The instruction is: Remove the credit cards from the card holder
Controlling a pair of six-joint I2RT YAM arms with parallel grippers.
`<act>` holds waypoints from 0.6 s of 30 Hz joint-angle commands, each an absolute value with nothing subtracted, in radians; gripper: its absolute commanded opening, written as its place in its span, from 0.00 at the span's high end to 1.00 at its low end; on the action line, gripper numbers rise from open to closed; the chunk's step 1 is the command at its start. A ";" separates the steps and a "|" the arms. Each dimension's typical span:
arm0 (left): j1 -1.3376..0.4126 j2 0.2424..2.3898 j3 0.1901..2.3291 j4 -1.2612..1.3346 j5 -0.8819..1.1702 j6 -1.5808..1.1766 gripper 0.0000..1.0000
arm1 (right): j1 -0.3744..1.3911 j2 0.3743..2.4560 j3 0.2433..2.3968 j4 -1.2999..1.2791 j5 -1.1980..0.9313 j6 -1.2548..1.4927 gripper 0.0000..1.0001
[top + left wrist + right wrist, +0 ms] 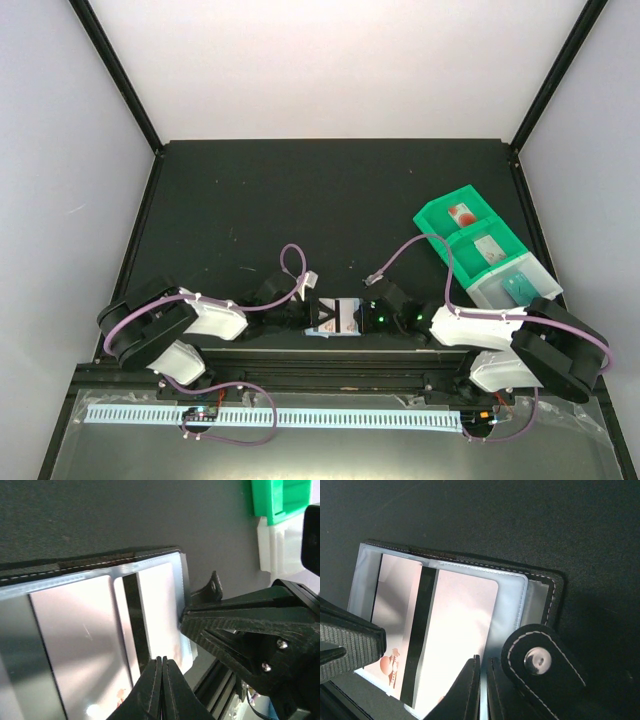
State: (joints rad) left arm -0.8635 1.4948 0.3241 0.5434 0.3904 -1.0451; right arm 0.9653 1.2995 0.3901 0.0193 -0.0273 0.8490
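Note:
The black card holder lies open on the dark table between both grippers, its stitched edge and snap tab showing. In its clear sleeves sit a pale credit card with a black stripe and a second pale card. My left gripper is shut, its tips resting on the striped card's face with nothing seen between them. On the opposite side my right gripper is shut on the holder's clear sleeve edge beside the tab.
A green compartment tray with a white end section stands at the right, holding flat cards: one red-marked, one grey, one teal. The table's front rail runs just in front of the holder.

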 commanded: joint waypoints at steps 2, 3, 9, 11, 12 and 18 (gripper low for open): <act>-0.859 1.499 0.306 0.651 0.440 -1.070 0.98 | 0.972 1.319 0.354 -0.015 -0.015 0.858 0.91; -0.859 1.496 0.301 0.662 0.439 -1.074 0.99 | 0.972 1.321 0.354 -0.015 -0.017 0.859 0.91; -0.859 1.482 0.315 0.570 0.389 -1.055 0.87 | 0.973 1.312 0.353 -0.020 -0.012 0.858 0.91; -0.859 1.480 0.314 0.553 0.368 -1.048 0.80 | 0.973 1.308 0.351 -0.023 -0.011 0.859 0.91; -0.859 1.482 0.315 0.546 0.361 -1.045 0.77 | 0.973 1.306 0.351 -0.022 -0.009 0.858 0.92; -0.859 1.520 0.343 0.530 0.356 -1.024 0.70 | 0.973 1.311 0.348 -0.009 -0.018 0.859 0.91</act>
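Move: The bear-printed card in the holder's left sleeve lies just under my left hand, its middle about 1 cm ahead, 1 cm to the left and 2 cm below. The dark strip along its inner edge is about 1 cm to my right, level fore and aft, and the white card's middle is roughly 4 cm right, also level. From my right hand, the bear card is about 7 cm left, 2 cm ahead and 1 cm lower. My left hand, fingers shut on nothing at first, rises about half a centimetre and edges back a little. Then it dips some 1 cm towards the bear card, easing to the left as the fingers part to about a quarter open. My right hand stays still, its nearly shut fingers kept at the clear sleeve beside the snap strap. ##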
